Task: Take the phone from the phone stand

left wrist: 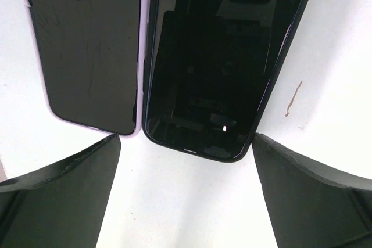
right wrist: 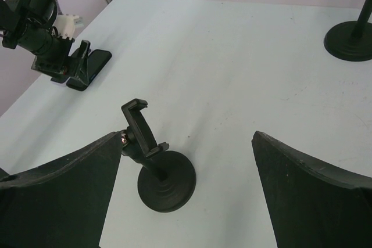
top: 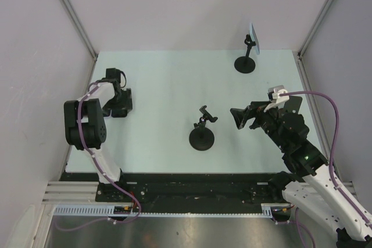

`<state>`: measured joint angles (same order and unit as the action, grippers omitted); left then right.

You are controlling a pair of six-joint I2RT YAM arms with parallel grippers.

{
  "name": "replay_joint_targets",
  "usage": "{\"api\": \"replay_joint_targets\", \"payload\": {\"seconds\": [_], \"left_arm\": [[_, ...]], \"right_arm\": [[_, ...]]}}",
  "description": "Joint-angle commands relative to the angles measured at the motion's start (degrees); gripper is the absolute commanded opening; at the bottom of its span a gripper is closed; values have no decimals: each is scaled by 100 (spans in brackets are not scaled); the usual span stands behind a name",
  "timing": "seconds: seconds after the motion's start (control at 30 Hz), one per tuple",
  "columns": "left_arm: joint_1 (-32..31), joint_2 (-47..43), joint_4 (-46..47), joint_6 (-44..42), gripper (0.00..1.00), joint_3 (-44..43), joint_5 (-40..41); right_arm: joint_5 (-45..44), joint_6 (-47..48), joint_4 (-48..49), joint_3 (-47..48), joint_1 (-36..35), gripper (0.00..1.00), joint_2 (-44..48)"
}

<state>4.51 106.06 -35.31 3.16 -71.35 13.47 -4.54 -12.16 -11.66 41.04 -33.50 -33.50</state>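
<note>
A light-blue phone (top: 253, 35) is clamped upright in the far phone stand (top: 246, 62) at the back right; only that stand's base (right wrist: 349, 40) shows in the right wrist view. A second black stand (top: 201, 133) at mid-table has an empty clamp (right wrist: 137, 123). My right gripper (top: 239, 118) is open and empty, just right of this empty stand (right wrist: 165, 181). My left gripper (top: 119, 104) is open and low over two phones lying flat: a lilac-edged one (left wrist: 87, 50) and a dark one (left wrist: 215, 68). It holds neither.
The two flat phones (right wrist: 93, 62) lie near the table's left edge. Grey walls and metal posts enclose the table (top: 174, 85) on three sides. A black rail runs along the near edge.
</note>
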Motion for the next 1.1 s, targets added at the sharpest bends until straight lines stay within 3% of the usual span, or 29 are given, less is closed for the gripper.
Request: {"api": "replay_joint_targets", "payload": {"seconds": [0.0, 0.27, 0.43, 0.57, 0.87, 1.07], "left_arm": [[50, -472, 50, 247, 100, -10, -90], [6, -516, 217, 255, 100, -204, -582], [-143, -998, 270, 256, 100, -72, -785], [-564, -1771, 349, 203, 100, 208, -803], [-2313, -3749, 647, -219, 100, 912, -670], [-2587, -5067, 1043, -298, 100, 1685, -1153]], "right_arm": [[172, 21, 243, -17, 27, 98, -25], [269, 3, 287, 1, 36, 98, -69], [392, 21, 340, 71, 27, 98, -367], [1040, 135, 173, 308, 36, 97, -823], [2386, 785, -530, 958, -8, 94, -1835], [3002, 1199, -610, 1196, -8, 95, -2644]]}}
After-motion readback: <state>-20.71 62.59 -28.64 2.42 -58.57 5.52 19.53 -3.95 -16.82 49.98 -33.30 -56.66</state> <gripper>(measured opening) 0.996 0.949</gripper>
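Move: The empty phone stand is some 16 cm left of the right hand and nearly level with it front to back, its middle about 18 cm lower; a brown-based stand is roughly 27 cm to that hand's right and 12 cm ahead. From the left hand, the empty stand lies about 42 cm right and 13 cm back. The phone just laid down has its middle about 6 cm straight ahead of the left hand, and the first phone lies 8 cm left of it, 1 cm farther out. Up off the table, slowly at first, then in a fast sweep up and right of some 18 cm each way, the open left hand comes free of the laid phone's right edge and heads for the empty stand, drawing back late; its fingers swing from down towards forward as it turns about 30 degrees clockwise. The right hand, also open, closes in leftward and down on the stand, tipping down and turning counter-clockwise. ##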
